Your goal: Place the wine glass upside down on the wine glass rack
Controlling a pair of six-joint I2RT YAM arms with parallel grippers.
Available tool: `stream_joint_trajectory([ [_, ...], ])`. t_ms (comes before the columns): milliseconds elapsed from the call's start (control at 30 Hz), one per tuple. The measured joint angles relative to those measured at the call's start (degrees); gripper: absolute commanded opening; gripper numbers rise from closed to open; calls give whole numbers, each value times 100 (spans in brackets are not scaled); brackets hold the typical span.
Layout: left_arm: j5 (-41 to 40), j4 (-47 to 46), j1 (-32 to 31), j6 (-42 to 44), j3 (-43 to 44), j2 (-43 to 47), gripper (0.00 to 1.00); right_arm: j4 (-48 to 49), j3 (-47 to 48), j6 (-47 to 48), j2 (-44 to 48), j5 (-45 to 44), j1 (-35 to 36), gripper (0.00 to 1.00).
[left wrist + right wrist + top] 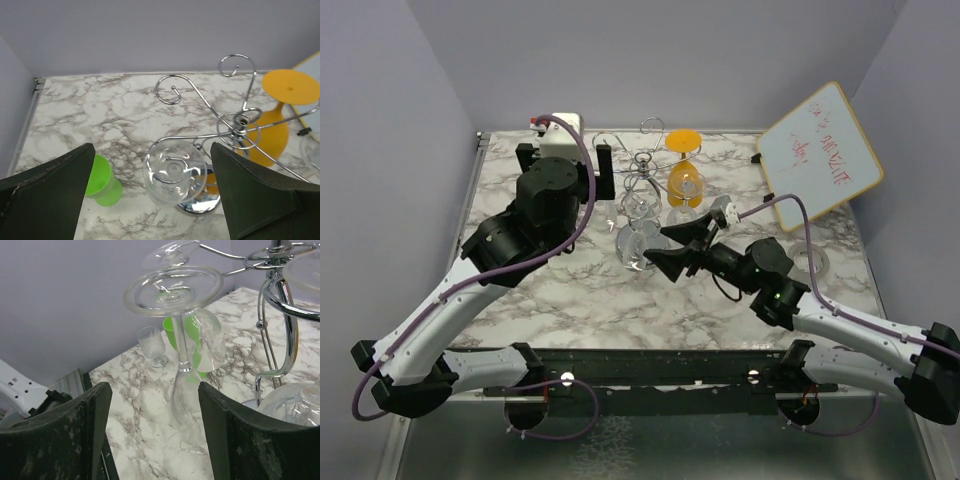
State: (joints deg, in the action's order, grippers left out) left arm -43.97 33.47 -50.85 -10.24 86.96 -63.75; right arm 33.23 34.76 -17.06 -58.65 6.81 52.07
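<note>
The chrome wine glass rack (pixel 650 165) stands mid-table, its scroll arms spreading (pixel 235 122). A clear wine glass (pixel 636 243) hangs upside down from one arm: foot on top (pixel 172 290), bowl below. My right gripper (pixel 657 246) is open, the bowl (pixel 154 400) just beyond its fingertips, with a wide gap seen only on the left finger's side. High over the back left, my left gripper (pixel 565 162) is open and empty (pixel 152 165), looking down on a hanging clear glass (pixel 175 172). An orange glass (pixel 683 165) also hangs upside down.
A second clear glass (pixel 207 335) hangs behind the first. A green cup (pixel 102 182) and a small frosted glass (pixel 152 345) stand left of the rack. A whiteboard (pixel 820 150) leans at the back right. Another clear bowl (pixel 295 405) is close to my right finger.
</note>
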Motion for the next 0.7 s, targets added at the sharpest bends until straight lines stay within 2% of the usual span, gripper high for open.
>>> stream_joint_trajectory([
  [133,81,188,570,-9,195,-208,98,-76,-127,52,402,166,0,75],
  [367,610,271,1762,-50,483,-570,81,-826,-262,229,1145,455,0,75],
  [467,1204,315,2835,-153,494,-855,81,-1364,-343,350,1676,494,0,75],
  [533,1641,280,3456,-260,216,-916,79,-1725,-350,391,2072,455,0,74],
  [700,2684,339,4544,-505,-1032,-868,63,-2393,-343,400,2905,42,0,74],
])
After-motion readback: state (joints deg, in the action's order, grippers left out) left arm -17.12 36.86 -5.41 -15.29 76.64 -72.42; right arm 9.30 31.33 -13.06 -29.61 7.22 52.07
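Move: The clear wine glass still standing on the table is some 20 cm to the left hand's left, 5 cm ahead and 35 cm below; the green goblet, equally low, is 11 cm left and 7 cm ahead. From the right hand, the just-hung glass is about 4 cm ahead, 4 cm left and 3 cm down; its neighbour, the right hung glass, is 8 cm ahead, 5 cm right and 2 cm down. Leftward and forward at first, then dropping fast near the end, the left hand swings from beside the rack towards the standing clear glass, about 16 cm left and 15 cm down, turning some 20 degrees counter-clockwise, tipping downward and narrowing its fingers somewhat. The empty right hand, fingers kept open, backs away from the just-hung glass, about 8 cm right and 6 cm back. ##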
